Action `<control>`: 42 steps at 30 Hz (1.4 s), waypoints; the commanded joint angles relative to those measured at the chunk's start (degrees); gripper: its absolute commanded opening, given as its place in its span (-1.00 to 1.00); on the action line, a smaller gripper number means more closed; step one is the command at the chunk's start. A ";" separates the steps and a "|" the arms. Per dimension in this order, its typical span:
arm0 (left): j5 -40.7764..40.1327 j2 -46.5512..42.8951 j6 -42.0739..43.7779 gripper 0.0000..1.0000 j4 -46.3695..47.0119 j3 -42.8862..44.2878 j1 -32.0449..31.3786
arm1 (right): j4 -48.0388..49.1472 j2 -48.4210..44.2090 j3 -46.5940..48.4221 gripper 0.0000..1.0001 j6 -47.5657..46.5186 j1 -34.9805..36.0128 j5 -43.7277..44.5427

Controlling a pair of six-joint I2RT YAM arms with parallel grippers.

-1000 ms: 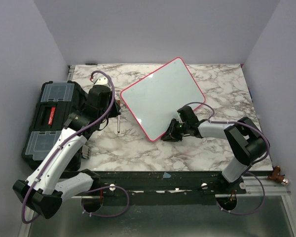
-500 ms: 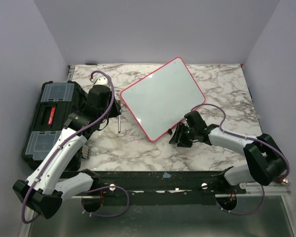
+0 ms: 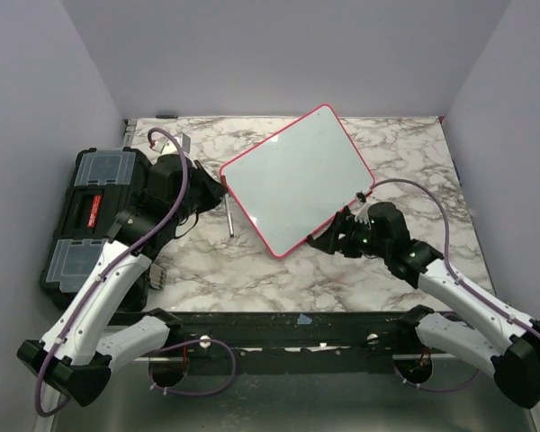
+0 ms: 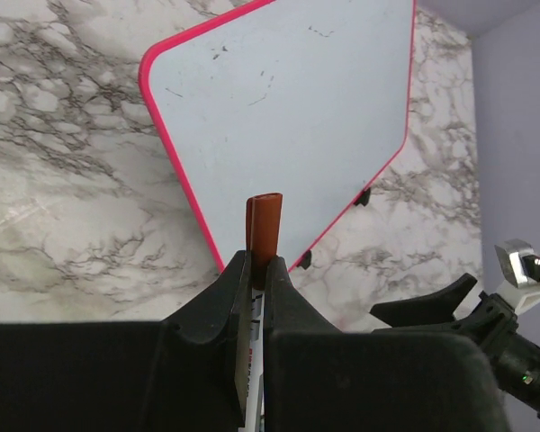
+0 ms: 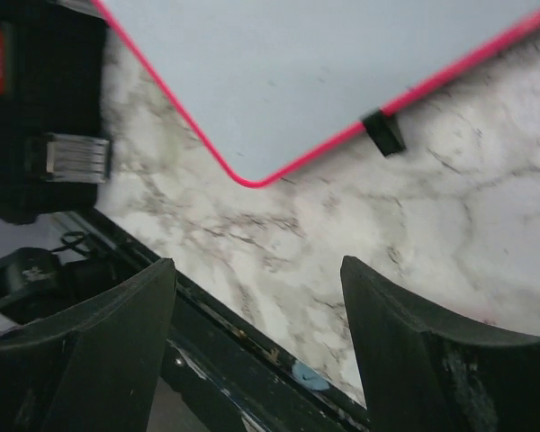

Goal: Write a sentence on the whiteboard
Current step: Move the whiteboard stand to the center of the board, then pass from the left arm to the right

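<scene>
The whiteboard (image 3: 297, 178), pale with a thin red-pink frame, lies tilted at the back middle of the marble table. No sentence is in view on it, only faint smudges (image 4: 261, 85). My left gripper (image 3: 220, 191) hovers by the board's left corner, shut on a marker (image 3: 229, 220). In the left wrist view the marker's reddish-brown end (image 4: 265, 225) sticks out past the gripper (image 4: 257, 261) over the board's near edge. My right gripper (image 3: 327, 238) stands open and empty beside the board's near corner (image 5: 252, 178), its fingers (image 5: 144, 297) wide apart over bare marble.
A black toolbox (image 3: 90, 216) with clear lid compartments sits at the table's left edge, also in the right wrist view (image 5: 36, 108). A small black clip (image 5: 384, 132) sticks out under the board's frame. The dark rail of the table's near edge (image 3: 297, 328) runs along the front.
My right gripper let go of the board's near edge, opened wide and drew back to the right. My left gripper swung the marker closer to the board's left corner.
</scene>
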 commanded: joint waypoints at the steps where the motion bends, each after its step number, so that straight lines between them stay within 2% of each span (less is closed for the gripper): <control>1: 4.68 -0.43 -8.89 -1.00 3.28 1.79 0.30 | 13.93 -5.48 1.35 0.54 0.20 0.03 -6.02; 4: 8.21 -0.58 -12.83 -1.00 8.09 -0.69 0.30 | 24.33 -6.49 1.16 0.54 0.64 0.00 -8.30; 7: 11.13 -0.54 -17.28 -1.00 14.28 -3.73 0.33 | 29.88 -3.62 3.50 0.54 1.46 0.03 -11.09; 11: 12.35 -1.45 -23.97 -1.00 26.39 -9.30 0.33 | 39.11 1.57 6.67 0.53 5.26 0.11 -15.83; 17: 11.79 -1.58 -29.15 -1.00 40.29 -15.26 0.34 | 51.15 8.08 8.89 0.52 12.60 0.28 -19.23; 23: 9.94 -1.93 -33.46 -1.00 54.51 -21.70 -0.53 | 55.72 12.67 10.26 0.48 15.34 1.44 -18.62; 33: 7.01 -1.89 -31.97 -1.00 63.48 -25.14 -3.11 | 54.03 19.98 15.90 0.33 15.80 4.64 -17.71; 35: 5.43 -2.10 -31.20 -1.00 64.08 -25.65 -3.40 | 54.07 21.05 16.70 0.27 16.08 5.16 -18.03; 38: 4.11 -2.89 -30.45 -1.00 65.79 -26.97 -3.72 | 54.51 22.17 17.41 0.05 16.40 5.90 -18.25; 42: 2.12 -3.78 -30.17 -1.00 67.48 -28.93 -4.09 | 55.90 23.65 17.81 -0.55 17.05 6.66 -19.23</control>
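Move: My left hand keeps the marker pinched near its cap, the body hanging below; the marker's middle is about 2 cm back and 4 cm below that hand. From my open right hand, the marker is about 24 cm left, 5 cm ahead and 14 cm up. From my left hand, the right gripper lies about 24 cm right, 7 cm back and 18 cm lower. The whiteboard's middle is about 20 cm ahead of my right hand, 8 cm left and 12 cm down. I bring the marker and my empty right hand together above the whiteboard. My right hand climbs about 20 cm, then sweeps some 14 cm left towards the marker's free end, tipping its fingers up out of their downward slant and rolling its left side up, and finally narrows its wide-open fingers around that end. My left hand keeps its pinch, goes 7 cm right and 6 cm up, and rolls its left side down nearly 50 degrees, swinging the free end towards the right gripper. ##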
